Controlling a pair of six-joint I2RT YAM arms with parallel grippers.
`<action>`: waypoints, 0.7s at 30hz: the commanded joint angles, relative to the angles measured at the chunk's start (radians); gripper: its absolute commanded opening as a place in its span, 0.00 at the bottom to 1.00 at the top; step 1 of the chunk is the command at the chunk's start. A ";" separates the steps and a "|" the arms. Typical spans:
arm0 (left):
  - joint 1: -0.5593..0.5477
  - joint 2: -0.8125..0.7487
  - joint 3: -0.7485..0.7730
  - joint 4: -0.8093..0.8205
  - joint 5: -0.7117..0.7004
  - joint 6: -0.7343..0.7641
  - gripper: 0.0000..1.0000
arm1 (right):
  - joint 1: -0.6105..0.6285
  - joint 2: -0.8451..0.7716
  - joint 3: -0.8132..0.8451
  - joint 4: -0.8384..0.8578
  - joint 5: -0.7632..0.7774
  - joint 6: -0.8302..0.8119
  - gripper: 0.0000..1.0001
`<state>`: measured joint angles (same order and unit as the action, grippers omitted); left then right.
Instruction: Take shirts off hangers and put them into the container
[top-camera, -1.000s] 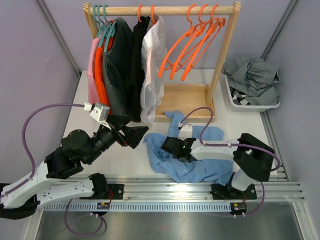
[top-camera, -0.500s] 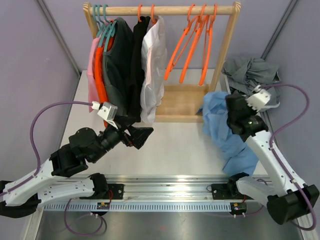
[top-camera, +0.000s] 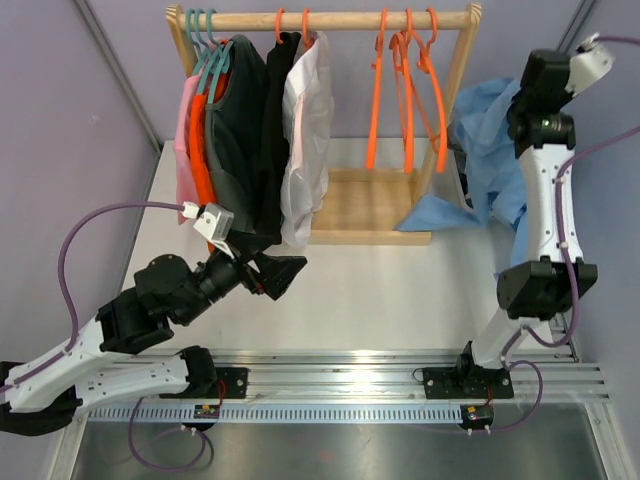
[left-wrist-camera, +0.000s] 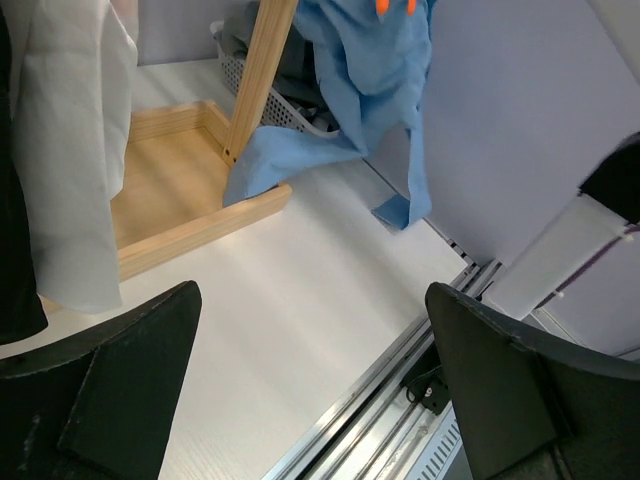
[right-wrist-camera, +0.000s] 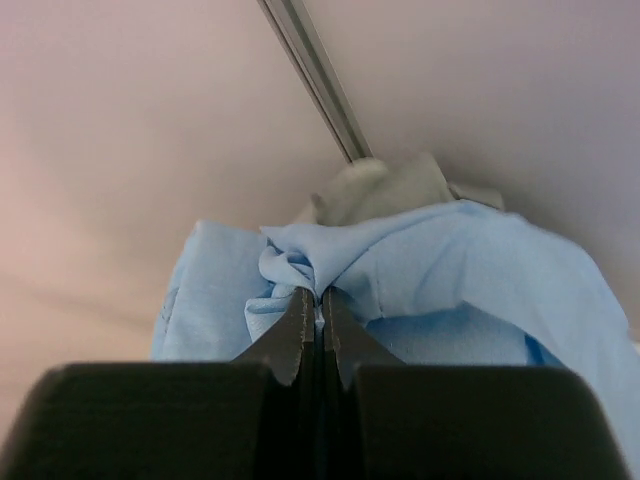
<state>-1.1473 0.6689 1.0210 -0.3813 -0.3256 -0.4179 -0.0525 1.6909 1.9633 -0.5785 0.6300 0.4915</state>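
My right gripper (top-camera: 521, 108) is raised high at the back right and is shut on a bunched fold of the light blue shirt (top-camera: 488, 150). The shirt hangs down over the container (top-camera: 461, 188), its lower end lying on the rack's base. In the right wrist view the jaws (right-wrist-camera: 318, 300) pinch the blue shirt (right-wrist-camera: 450, 270). The left wrist view shows the container's latticed wall (left-wrist-camera: 268, 92). My left gripper (top-camera: 282, 268) is open and empty over the table (left-wrist-camera: 312, 300). Bare orange hangers (top-camera: 410, 90) hang at the rail's right.
Pink (top-camera: 184, 150), orange (top-camera: 200, 150), dark grey (top-camera: 235, 130), black (top-camera: 272, 130) and white (top-camera: 305, 130) shirts hang at the left of the wooden rack (top-camera: 330, 20). Its flat base (top-camera: 365, 205) lies on the table. Grey cloth (left-wrist-camera: 300, 72) fills the basket.
My right arm swung up from the table's middle to the back right, carrying the blue shirt off the table and above the basket. The orange hangers have swung back to hang straight.
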 joint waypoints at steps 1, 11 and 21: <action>-0.003 -0.037 0.021 0.015 0.002 -0.008 0.99 | -0.050 0.125 0.365 0.162 -0.107 -0.068 0.00; -0.003 -0.065 0.045 -0.057 -0.046 -0.030 0.99 | -0.141 0.283 0.530 0.904 -0.283 0.048 0.00; -0.003 -0.040 0.053 -0.074 -0.061 -0.038 0.99 | -0.182 0.371 0.637 1.080 -0.185 0.035 0.00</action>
<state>-1.1473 0.6064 1.0275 -0.4751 -0.3683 -0.4465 -0.2096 2.0697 2.5820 0.3012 0.4091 0.5026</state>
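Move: The right hand already holds the blue shirt high; the container it is bound for lies about 10 cm farther out, roughly level sideways and some 32 cm below. The foot of the rack's right post is about 25 cm to the left, 3 cm nearer and 37 cm lower; the empty hangers hang some 33 cm left and 3 cm farther out, near hand height. From the left hand the container lies about 42 cm ahead, 56 cm right and 30 cm below. Still pinching the blue shirt, the right hand rises 27 cm away from the container, tipping up some 60 degrees. ##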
